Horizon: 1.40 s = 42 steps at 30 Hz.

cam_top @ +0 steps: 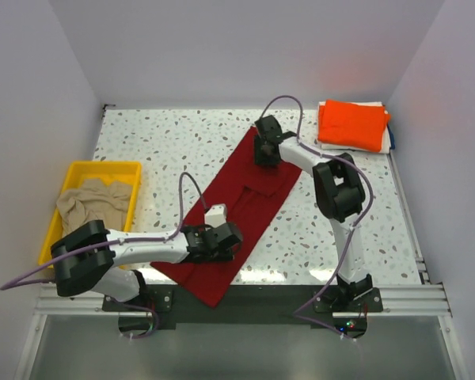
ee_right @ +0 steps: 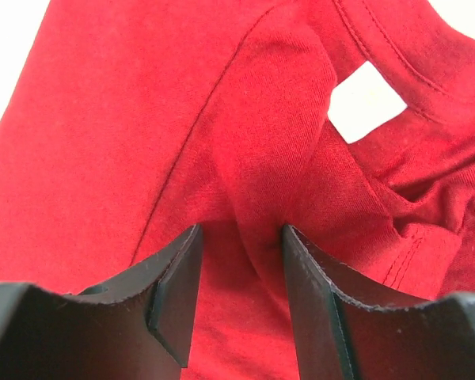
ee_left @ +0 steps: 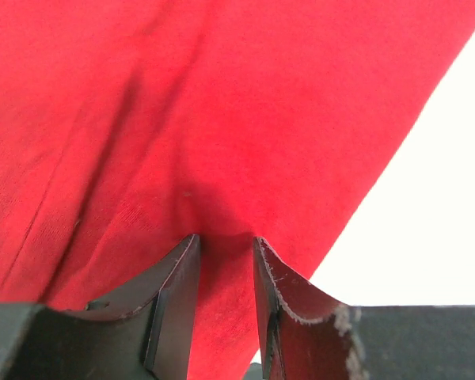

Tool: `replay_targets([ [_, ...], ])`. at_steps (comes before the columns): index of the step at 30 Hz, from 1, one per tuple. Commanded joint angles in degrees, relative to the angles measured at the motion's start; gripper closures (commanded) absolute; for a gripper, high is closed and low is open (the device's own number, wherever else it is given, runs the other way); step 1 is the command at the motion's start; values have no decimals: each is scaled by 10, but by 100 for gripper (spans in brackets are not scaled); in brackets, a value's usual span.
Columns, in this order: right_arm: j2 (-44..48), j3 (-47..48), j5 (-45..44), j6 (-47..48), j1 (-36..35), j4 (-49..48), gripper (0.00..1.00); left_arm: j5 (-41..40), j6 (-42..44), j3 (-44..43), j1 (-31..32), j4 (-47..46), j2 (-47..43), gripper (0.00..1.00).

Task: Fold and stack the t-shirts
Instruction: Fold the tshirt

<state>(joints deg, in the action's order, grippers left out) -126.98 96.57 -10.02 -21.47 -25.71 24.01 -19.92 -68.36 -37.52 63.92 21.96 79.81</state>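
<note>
The dark red t-shirt (cam_top: pixel 253 202) lies as a long diagonal strip across the middle of the table. My left gripper (cam_top: pixel 222 239) is at its near end, close to the right edge of the cloth (ee_left: pixel 222 95). Its jaws stand apart, tips (ee_left: pixel 226 237) pressed on the fabric with a small pucker between them. My right gripper (cam_top: pixel 265 154) is at the far end, jaws apart, tips (ee_right: pixel 239 228) on the cloth beside the collar and white label (ee_right: pixel 366 101). A folded orange t-shirt (cam_top: pixel 352 124) sits at the back right. A crumpled beige t-shirt (cam_top: pixel 95 202) lies in the tray.
The yellow tray (cam_top: pixel 103 165) stands at the left edge of the table. White material (cam_top: pixel 336 145) shows under the orange t-shirt. White walls close in the table on three sides, and a metal rail runs along the near edge (cam_top: pixel 245 294).
</note>
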Motion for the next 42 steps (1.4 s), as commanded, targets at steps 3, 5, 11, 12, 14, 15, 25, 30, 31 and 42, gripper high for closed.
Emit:
replay_targets([
  [3,-91,96,37,48,-33,102,51,-1,-46,-64,40,-39,67,62],
  [5,-123,143,36,59,-32,118,51,0,-42,-77,40,-59,84,62],
  [11,-217,301,39,98,-33,167,44,29,-7,-133,10,-96,141,60],
  [12,-229,341,42,106,-33,174,43,41,4,-136,-10,-109,149,60],
  [14,-260,375,42,112,-31,177,39,74,12,-139,-31,-140,158,60],
  [15,-271,404,44,114,-28,176,39,82,23,-144,-41,-153,167,61],
  [25,-244,417,116,111,7,87,20,136,74,-239,-102,-182,240,61],
  [30,-171,380,139,103,7,47,14,135,85,-238,-103,-190,207,61],
  [31,-146,376,139,101,7,46,13,131,87,-239,-103,-183,200,61],
  [42,16,177,102,36,7,32,14,104,95,-151,-102,-141,61,61],
])
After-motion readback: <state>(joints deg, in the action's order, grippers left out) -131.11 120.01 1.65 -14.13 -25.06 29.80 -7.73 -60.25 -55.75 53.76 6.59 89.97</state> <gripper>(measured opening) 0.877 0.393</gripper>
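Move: Both hands already have their part-open fingertips down on the red t-shirt, which lies diagonally. Its middle is about 12 cm ahead of the left hand and 1 cm left. From the right hand the middle is roughly 21 cm back and 12 cm left. The shirt's near end is some 13 cm back and 19 cm left of the left hand. The orange stack stands about 13 cm ahead and 33 cm right of the right hand. Fingertips still on the red cloth, the two hands go on dragging the t-shirt round counter-clockwise: the left slides right, then forward and right, about 12 cm right and 10 cm forward in all, rolling its left side down, while the right slides forward and left, opening wide. Both then lift off some 8 cm, the right drawing back about 4 cm. ##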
